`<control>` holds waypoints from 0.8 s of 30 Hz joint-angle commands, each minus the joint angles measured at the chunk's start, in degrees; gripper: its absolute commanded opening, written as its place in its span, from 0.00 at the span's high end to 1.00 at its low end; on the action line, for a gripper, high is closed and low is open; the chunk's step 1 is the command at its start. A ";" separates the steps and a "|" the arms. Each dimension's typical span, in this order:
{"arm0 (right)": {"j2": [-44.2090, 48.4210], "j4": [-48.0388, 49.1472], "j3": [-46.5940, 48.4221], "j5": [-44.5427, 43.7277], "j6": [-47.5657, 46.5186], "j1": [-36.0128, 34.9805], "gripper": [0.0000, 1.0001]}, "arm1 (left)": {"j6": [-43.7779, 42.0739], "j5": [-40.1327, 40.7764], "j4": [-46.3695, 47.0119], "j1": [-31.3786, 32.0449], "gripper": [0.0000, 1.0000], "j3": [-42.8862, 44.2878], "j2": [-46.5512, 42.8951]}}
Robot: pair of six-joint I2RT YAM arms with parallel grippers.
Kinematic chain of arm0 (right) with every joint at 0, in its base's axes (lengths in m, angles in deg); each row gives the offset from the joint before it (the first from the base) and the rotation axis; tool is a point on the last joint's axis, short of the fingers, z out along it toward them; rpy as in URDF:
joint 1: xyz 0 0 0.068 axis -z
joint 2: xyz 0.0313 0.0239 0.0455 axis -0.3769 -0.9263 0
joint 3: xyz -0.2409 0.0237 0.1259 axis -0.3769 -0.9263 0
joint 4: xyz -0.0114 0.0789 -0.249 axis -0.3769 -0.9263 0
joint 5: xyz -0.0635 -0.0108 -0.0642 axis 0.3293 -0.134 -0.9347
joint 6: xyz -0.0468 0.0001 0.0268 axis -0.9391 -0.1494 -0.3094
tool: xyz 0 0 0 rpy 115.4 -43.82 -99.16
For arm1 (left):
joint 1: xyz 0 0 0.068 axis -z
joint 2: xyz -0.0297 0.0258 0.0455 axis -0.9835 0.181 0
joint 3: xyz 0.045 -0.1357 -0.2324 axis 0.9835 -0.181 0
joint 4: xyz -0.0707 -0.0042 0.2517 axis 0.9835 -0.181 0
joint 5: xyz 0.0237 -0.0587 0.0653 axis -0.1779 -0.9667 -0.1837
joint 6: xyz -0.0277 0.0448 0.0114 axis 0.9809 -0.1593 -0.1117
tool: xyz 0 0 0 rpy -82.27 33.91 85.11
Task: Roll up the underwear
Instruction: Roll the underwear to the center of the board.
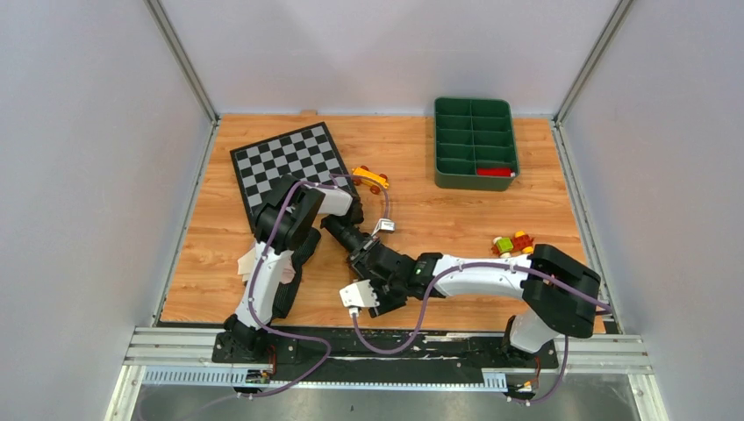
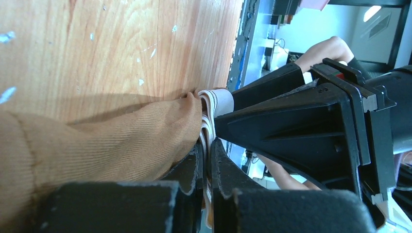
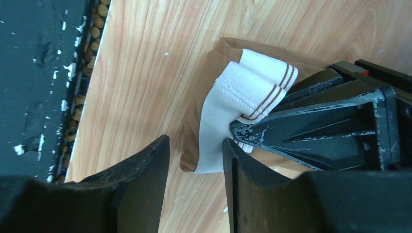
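Note:
The tan-brown underwear lies bunched on the wooden table, its cream waistband with brown stripes folded over. My left gripper is shut on that waistband, which shows pinched between the fingers. In the right wrist view the left gripper comes in from the right. My right gripper is open just short of the waistband's loose end, one finger against its edge. From above, both grippers meet near the table's front and hide the tan garment. A pale underwear peeks out beside the left arm.
A checkerboard mat lies at the back left, with an orange toy car beside it. A green divided tray stands at the back right. Small colourful toys sit near the right arm. The table's front edge and black rail are close by.

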 commanded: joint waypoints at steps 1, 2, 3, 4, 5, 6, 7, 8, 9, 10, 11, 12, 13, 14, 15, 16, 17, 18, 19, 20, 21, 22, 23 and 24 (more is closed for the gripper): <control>-2.71 5.57 -5.08 -6.05 -2.11 -2.78 0.57 | -4.05 3.16 2.17 -0.30 0.91 1.17 1.51; -2.92 6.33 -5.49 -6.05 -1.69 -2.91 0.59 | -4.24 3.67 1.89 -0.28 0.87 1.19 1.03; -3.17 6.70 -5.42 -5.65 -1.42 -2.93 0.63 | -4.26 4.58 1.75 -0.28 0.84 1.18 0.36; -3.62 6.51 -5.05 -5.46 -1.45 -2.90 0.67 | -4.12 5.78 1.66 -0.29 0.80 1.20 -0.50; -4.20 5.77 -4.38 -4.93 -1.45 -2.86 0.70 | -3.88 7.21 1.47 -0.40 0.76 1.25 -1.75; -4.90 5.09 -3.76 -4.51 -1.38 -2.91 0.73 | -4.04 8.22 1.01 -0.58 0.73 1.18 -3.13; -5.38 4.85 -3.52 -4.31 -1.44 -2.93 0.74 | -3.82 8.96 0.60 -1.00 0.71 1.15 -4.75; -5.40 5.01 -3.68 -3.84 -1.55 -2.85 0.75 | -2.55 11.05 0.52 -1.33 0.69 1.14 -6.39; -5.37 5.07 -3.82 -3.50 -1.70 -2.70 0.76 | 0.19 12.72 1.25 -1.67 0.68 1.29 -7.94; -5.43 4.76 -3.57 -2.67 -1.91 -2.36 0.78 | 3.19 17.23 2.37 -1.99 0.67 1.46 -9.56; -5.56 4.09 -3.08 -1.82 -1.98 -1.95 0.79 | 5.22 20.31 3.33 -2.55 0.65 1.50 -11.89; -5.87 3.19 -2.46 -0.77 -1.87 -1.21 0.81 | 7.28 23.13 4.86 -3.24 0.56 1.15 -14.10; -6.11 2.40 -1.91 0.33 -1.45 -0.53 0.81 | 9.35 25.77 6.69 -4.08 0.51 0.79 -16.49; -6.37 1.71 -1.50 1.33 -1.19 0.47 0.82 | 11.60 27.62 8.88 -5.04 0.45 0.21 -18.68; -6.58 1.03 -1.09 2.20 -1.03 1.18 0.82 | 13.52 29.25 10.53 -6.08 0.40 0.15 -20.78; -6.78 0.44 -0.51 3.05 -0.79 1.67 0.82 | 15.08 31.12 11.47 -7.22 0.31 0.73 -22.43; -7.13 -0.48 0.17 3.77 -0.86 2.25 0.83 | 16.63 33.22 12.13 -8.37 0.10 1.48 -24.24; -7.54 -1.65 1.17 4.81 -0.77 2.98 0.83 | 17.93 35.31 13.40 -9.54 0.01 1.98 -26.57; -8.17 -2.88 2.15 6.33 -0.56 3.95 0.83 | 19.02 36.92 14.36 -10.90 0.00 1.85 -29.35; -8.67 -4.24 3.16 7.87 -0.49 5.04 0.83 | 20.41 39.56 17.94 -12.23 0.00 0.69 -33.29; -9.21 -5.44 4.00 9.79 -0.55 6.15 0.83 | 21.20 42.32 21.28 -13.52 0.00 -1.20 -37.98; -9.81 -6.65 4.93 11.38 -0.66 7.21 0.83 | 21.14 45.67 24.68 -14.33 0.00 -3.40 -43.00; -10.44 -7.75 5.87 12.98 -0.87 8.15 0.83 | 20.09 50.27 28.14 -14.49 0.00 -5.65 -48.21; -11.24 -8.76 6.70 14.08 -1.03 8.63 0.83 | 19.48 54.70 31.68 -14.52 0.00 -7.84 -53.14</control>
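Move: My left hand still pinches the folded waistband in its shut fingers. From my right hand, whose half-open fingers straddle the near edge, the band's middle lies about 2 cm ahead and 2 cm left, at finger height. From my left hand, the brown body reaches outward, its middle some 7 cm ahead and 3 cm left; the black garment is roughly 21 cm left and 4 cm ahead, the chessboard about 34 cm ahead and 21 cm left. I close my right fingers on the waistband's near edge and draw it about 2.5 cm forward and as much left, low over the table. My left fingers let go and spread wide; that hand then speeds away forward some 14 cm, left and up towards the chessboard, its fingers swinging by some 55 degrees to point mostly down. ##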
